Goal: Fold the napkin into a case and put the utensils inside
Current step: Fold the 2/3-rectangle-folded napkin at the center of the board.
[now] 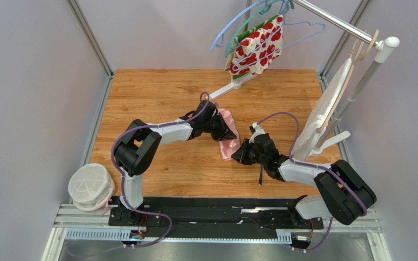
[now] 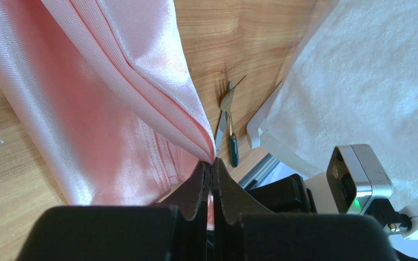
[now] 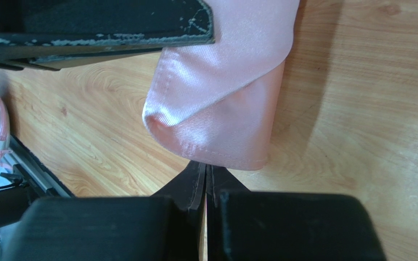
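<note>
The light-pink napkin (image 1: pixel 228 142) is partly folded and lifted off the wooden table. My left gripper (image 1: pixel 231 134) is shut on a bunched fold of the napkin (image 2: pixel 86 109), the cloth running into its fingertips (image 2: pixel 211 162). My right gripper (image 1: pixel 238 154) is shut, its tips (image 3: pixel 206 166) against the lower hem of the napkin (image 3: pixel 222 119); no cloth shows between its pads. The utensils lie on the table: a fork (image 2: pixel 226 104) with a dark handle beside a thin silver piece (image 2: pixel 220 136). From above they read as one dark sliver (image 1: pixel 261 176) under the right arm.
A metal rack stands at the back right with hangers, a red-and-white floral cloth (image 1: pixel 258 46) and a white cloth (image 1: pixel 325 109). That white cloth (image 2: pixel 369 81) hangs close to the utensils. A white netted bundle (image 1: pixel 90 186) sits at the near left edge.
</note>
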Robot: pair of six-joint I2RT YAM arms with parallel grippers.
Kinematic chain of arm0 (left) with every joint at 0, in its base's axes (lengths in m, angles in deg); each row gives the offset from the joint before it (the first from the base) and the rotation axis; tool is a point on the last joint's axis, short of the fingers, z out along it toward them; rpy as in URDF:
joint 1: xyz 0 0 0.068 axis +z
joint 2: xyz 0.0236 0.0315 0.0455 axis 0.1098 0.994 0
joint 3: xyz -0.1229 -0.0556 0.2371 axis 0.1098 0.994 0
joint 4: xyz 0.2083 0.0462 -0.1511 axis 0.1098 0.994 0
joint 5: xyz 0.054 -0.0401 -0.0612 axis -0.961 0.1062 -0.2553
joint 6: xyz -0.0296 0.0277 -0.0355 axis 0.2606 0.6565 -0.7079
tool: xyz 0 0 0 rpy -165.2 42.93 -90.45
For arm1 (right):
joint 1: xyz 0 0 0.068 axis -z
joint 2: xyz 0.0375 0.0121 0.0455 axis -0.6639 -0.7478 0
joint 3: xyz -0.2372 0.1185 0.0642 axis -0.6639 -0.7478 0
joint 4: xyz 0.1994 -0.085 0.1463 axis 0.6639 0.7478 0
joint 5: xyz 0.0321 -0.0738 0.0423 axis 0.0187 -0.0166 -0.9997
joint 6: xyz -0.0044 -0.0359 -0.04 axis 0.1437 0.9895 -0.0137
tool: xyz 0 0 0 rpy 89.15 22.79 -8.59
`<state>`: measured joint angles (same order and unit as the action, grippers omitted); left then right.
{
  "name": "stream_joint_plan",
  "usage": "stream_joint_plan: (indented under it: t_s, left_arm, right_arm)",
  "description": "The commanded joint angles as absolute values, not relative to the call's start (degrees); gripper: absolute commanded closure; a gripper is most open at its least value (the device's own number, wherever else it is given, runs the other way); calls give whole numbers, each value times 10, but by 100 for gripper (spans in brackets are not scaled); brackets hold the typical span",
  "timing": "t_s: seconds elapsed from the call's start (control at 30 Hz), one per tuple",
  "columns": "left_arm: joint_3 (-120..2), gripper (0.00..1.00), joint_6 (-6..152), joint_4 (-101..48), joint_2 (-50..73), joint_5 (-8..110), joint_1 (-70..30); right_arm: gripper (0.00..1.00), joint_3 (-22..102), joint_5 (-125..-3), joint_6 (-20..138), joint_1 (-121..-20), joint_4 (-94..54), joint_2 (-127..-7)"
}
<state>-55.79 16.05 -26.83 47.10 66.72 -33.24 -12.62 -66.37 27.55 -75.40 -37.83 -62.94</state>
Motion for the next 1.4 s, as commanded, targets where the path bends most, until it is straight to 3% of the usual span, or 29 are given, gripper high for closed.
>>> stream_joint_plan:
  t_s: [0.0, 0.37, 0.77, 1.03, 1.37]
  left_arm:
    - [-579, 100, 157, -282, 473, 680, -331]
    - [-588, 100, 163, -271, 480, 682, -331]
    - [-583, 100, 170, -263, 476, 689, -332]
    - [-590, 100, 261, -172, 471, 672, -331]
    - [-578, 100, 332, -106, 471, 651, -334]
  right_arm:
    - [100, -124, -632, 287, -752, -439, -652]
    - [100, -132, -640, 290, -752, -442, -621]
    - [100, -123, -578, 266, -752, -485, -712]
    - [100, -196, -492, 193, -752, -482, -692]
    - [100, -201, -494, 156, -753, -478, -702]
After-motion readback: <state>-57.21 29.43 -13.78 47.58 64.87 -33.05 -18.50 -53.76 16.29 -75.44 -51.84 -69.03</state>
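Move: My left fingers already pinch a fold of the half-lifted napkin, whose middle lies about 2 cm left, 1 cm ahead and some 5 cm below them. From my shut right fingers, the napkin's near end is just 2 cm ahead and 2 cm left, some 2 cm lower. The knife and fork lie about 12 cm to the right of my right hand, 1 cm back and 3 cm below it. My shut right fingers bob forward and down, about 2 cm each way, to the near end of the napkin, then slide some 2 cm right while the wrist turns about 15 degrees clockwise, tips tucked at the hem. Late on, my left hand keeps its pinch and carries the fold down, left and back, about 5 cm in all, rolling a little. ##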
